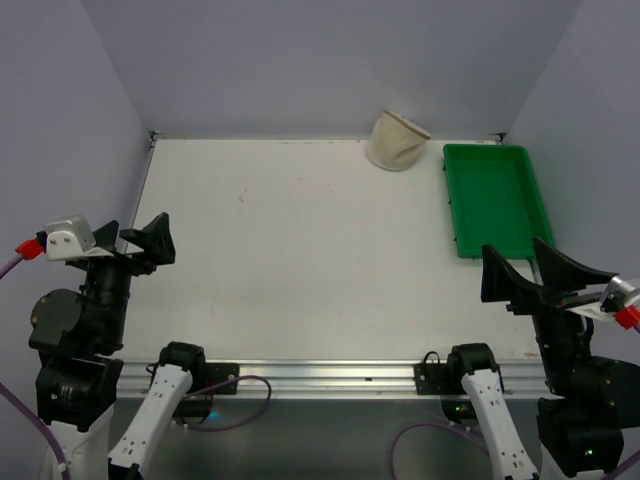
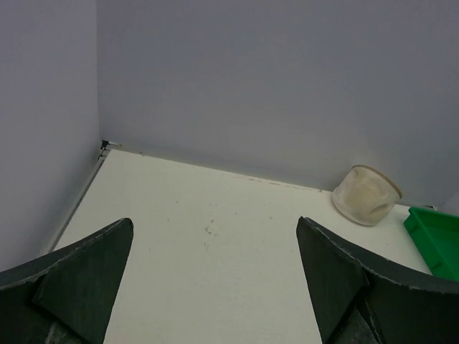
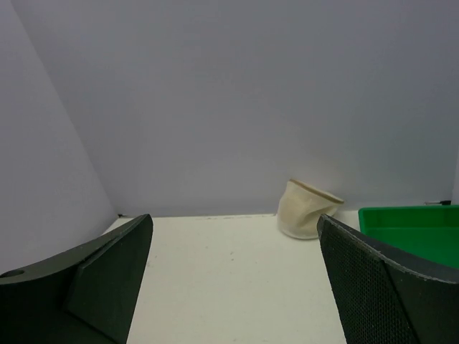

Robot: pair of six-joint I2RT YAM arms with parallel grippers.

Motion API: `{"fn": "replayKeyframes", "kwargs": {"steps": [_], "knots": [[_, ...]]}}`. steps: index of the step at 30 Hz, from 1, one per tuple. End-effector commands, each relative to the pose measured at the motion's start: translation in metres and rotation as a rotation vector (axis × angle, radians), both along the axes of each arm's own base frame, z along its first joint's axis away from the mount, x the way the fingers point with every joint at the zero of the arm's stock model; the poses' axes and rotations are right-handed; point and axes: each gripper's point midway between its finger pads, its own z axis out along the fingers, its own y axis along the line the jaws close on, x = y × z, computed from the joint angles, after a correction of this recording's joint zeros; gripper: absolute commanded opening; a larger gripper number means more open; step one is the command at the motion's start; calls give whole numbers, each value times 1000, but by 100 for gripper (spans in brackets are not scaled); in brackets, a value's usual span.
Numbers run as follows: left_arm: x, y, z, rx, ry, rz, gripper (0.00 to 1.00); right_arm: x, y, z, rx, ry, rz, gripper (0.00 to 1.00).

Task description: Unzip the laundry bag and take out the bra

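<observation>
The cream-white laundry bag [image 1: 397, 141] leans against the back wall, just left of the green tray. It also shows in the left wrist view [image 2: 366, 195] and the right wrist view [image 3: 307, 208]. The bra is hidden; no yellow fabric shows. My left gripper [image 1: 139, 243] is open and empty above the table's left edge, far from the bag. My right gripper [image 1: 530, 272] is open and empty near the front right, below the tray. In the wrist views both grippers [image 2: 215, 279] [image 3: 233, 279] have wide-spread jaws with nothing between them.
A green rectangular plastic tray [image 1: 492, 196] lies at the back right, next to the bag; it also shows at the edge of both wrist views [image 2: 435, 240] [image 3: 409, 222]. Purple walls close in the white table [image 1: 300, 260] on three sides.
</observation>
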Motion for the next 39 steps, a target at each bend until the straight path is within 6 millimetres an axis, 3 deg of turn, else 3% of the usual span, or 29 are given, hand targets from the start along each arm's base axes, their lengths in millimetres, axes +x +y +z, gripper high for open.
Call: {"fn": "replayKeyframes", "kwargs": {"steps": [1,7,12,19,20,25,26,28,29,30,33,34,35,39], "knots": [[14,-9,-2,-1,3,-36,100,1,4,7,-13,-28,22,99],[36,-21,-25,-13,55,-79,100,25,15,-5,37,50,75,99],[65,-37,-65,-15,154,-135,100,74,33,-27,97,201,156,99],[93,-34,-119,15,254,-91,100,186,49,-67,299,451,162,99],[95,-33,-125,22,261,-83,100,216,51,-82,320,511,148,99],[104,-32,-158,25,299,-69,100,305,49,-130,444,645,50,99],[106,-33,-163,23,305,-72,100,334,49,-150,463,691,25,99],[110,-35,-176,25,320,-76,100,364,49,-165,519,733,16,99],[111,-35,-180,26,330,-74,100,382,50,-152,533,709,25,99],[112,-35,-183,27,336,-71,100,406,51,-184,546,770,0,99],[115,-37,-193,29,361,-78,100,447,46,-181,601,742,-37,99],[116,-37,-197,31,374,-80,100,464,42,-210,638,786,-69,99],[116,-37,-199,32,381,-80,100,478,38,-200,661,755,-77,99],[117,-36,-208,38,412,-75,100,517,24,-228,770,752,-112,99]]}}
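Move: Far out by the back wall, the laundry bag stands about 52 cm ahead of the right hand, some 5 cm to its left and roughly 33 cm below. The green tray is the bag's neighbour: its middle lies about 38 cm ahead of the right hand, 15 cm to its right and 38 cm down. From the left hand the bag is some 46 cm ahead, 49 cm to the right and 30 cm lower. Swooping some 50 cm forward and 25 cm down, the right hand crosses to the laundry bag with its fingers wide open, tipping from slightly upward to pointing forward and down while its left side rolls up; it ends close to the bag's rim, still travelling. Meanwhile the left hand, also open, sinks about 22 cm and eases forward 11 cm over bare table, tipping down. ##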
